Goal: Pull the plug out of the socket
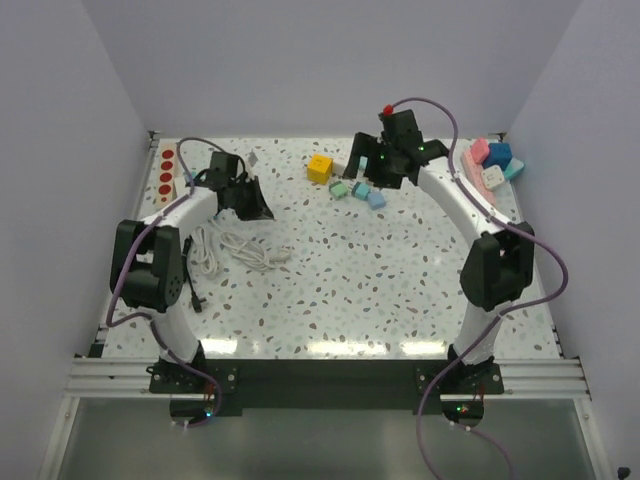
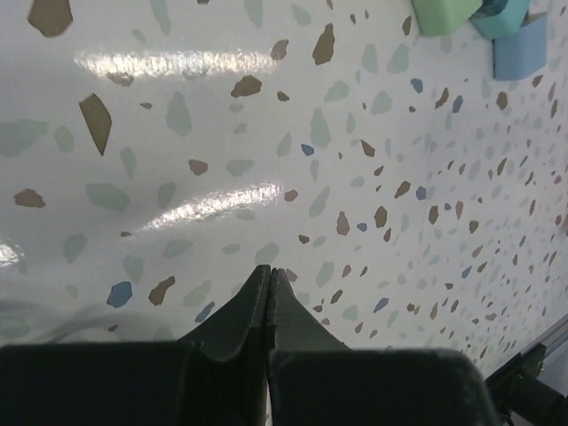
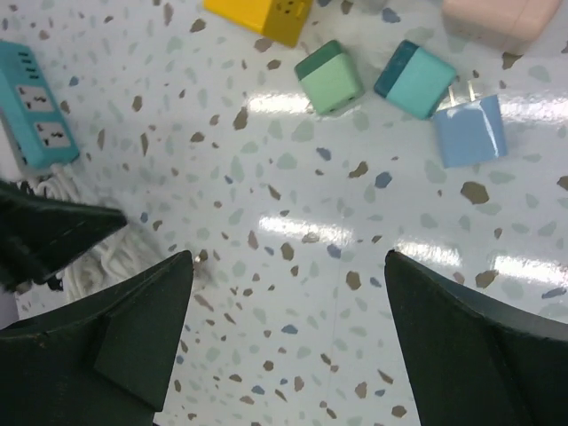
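A teal power strip [image 3: 35, 106] with white sockets lies at the left edge of the right wrist view; no plug shows in it. A light blue plug [image 3: 470, 129] lies loose with its prongs showing, beside a teal block [image 3: 415, 78] and a green block [image 3: 330, 78]. A yellow socket cube [image 3: 262, 16] lies just beyond them. My right gripper [image 3: 289, 257] is open and empty above bare table near these blocks [image 1: 360, 190]. My left gripper [image 2: 269, 271] is shut on nothing, above the table by the white cable [image 1: 235, 250].
A wooden strip with red discs [image 1: 168, 170] lies along the far left edge. Pink and blue adapters [image 1: 490, 165] sit at the far right. The coiled white cable lies left of centre. The left gripper's dark fingers [image 3: 53, 231] show in the right wrist view.
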{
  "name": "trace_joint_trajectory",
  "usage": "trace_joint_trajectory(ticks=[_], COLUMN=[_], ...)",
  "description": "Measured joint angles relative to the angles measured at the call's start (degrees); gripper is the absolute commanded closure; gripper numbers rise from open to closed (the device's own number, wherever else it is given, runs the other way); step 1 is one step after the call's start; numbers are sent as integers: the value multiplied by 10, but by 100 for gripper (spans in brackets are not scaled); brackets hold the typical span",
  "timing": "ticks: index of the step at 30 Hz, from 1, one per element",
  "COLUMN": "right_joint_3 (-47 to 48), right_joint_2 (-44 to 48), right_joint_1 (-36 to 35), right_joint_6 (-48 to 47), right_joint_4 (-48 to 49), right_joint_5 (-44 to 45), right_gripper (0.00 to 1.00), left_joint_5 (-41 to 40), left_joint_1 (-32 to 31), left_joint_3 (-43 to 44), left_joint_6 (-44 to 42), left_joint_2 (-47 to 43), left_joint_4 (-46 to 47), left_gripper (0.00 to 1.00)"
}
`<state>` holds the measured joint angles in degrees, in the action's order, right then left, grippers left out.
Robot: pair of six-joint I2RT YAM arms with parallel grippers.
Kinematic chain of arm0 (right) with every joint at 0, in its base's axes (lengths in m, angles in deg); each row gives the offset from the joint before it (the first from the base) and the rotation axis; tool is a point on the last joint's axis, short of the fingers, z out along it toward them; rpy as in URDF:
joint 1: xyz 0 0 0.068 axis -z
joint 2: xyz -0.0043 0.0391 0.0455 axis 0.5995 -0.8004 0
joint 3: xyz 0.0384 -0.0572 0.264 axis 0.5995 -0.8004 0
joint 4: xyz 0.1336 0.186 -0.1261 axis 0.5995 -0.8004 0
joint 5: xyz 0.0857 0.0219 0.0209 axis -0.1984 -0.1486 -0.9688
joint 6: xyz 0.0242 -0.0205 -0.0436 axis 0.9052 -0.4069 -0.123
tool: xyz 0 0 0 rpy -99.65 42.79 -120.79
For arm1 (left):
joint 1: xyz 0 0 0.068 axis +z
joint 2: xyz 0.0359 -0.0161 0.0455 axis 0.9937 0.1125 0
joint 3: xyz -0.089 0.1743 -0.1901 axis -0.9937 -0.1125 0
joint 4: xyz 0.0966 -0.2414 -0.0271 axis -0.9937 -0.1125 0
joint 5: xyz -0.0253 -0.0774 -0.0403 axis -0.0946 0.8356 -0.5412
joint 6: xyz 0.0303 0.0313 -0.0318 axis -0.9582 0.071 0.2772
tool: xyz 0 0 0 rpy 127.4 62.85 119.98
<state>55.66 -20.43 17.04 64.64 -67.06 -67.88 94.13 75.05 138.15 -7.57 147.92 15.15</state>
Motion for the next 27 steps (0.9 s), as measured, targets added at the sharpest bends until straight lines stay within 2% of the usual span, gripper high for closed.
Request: trace_joint_trajectory(ticks=[2,7,14,20,23,27], right_joint_3=[-30,-87,-148,-170,-184,-200], right_joint_2=[53,94,116,180,209,216], right_joint_1=[-25,-65,-47,-19,4,57], right_joint_6=[-4,-6,-6,-5,-4,1], right_joint_4=[1,14,-13,-35,-42,-64], right_joint_5=[10,12,50,83,101,128], right_gripper=[9,9,8,7,7,4], left_joint_5=[-12,-71,-145,-188,-195,-196], left_joint_1=[-18,-40,-42,-33,3,85], left_joint_3=[-6,-8,-76,-159,-194,-220], left_joint_6=[3,15,24,45,51,49], left_joint_2=[17,40,36,-39,-77,-121], left_joint_4=[0,-1,-5,-18,-31,-52], left_gripper=[100,100,100,100,100,100])
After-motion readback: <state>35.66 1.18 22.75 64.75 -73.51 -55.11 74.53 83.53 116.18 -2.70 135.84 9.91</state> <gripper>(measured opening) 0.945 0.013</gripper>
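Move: The coiled white cable on the teal strip has its middle about 4 cm left, 6 cm back and 9 cm below the shut left gripper. The other white cable lies 16 cm left and 6 cm back, the teal strip 18 cm left and 9 cm ahead. From the right hand, the pink strip is 30 cm right, 8 cm ahead and 16 cm below; the peach plug is 11 cm ahead with no sideways offset, the blue plug 4 cm ahead and 1 cm right. Sink the left gripper, fingers kept shut, about 8 cm to the white coil, drawing back as it lowers; then push the coil back and leftwards towards the other white cable, some 12 cm to the left in the last half, turning counter-clockwise. Meanwhile back the open, empty right gripper off the plugs and, after a small swing left, sweep it right towards the pink strip. ##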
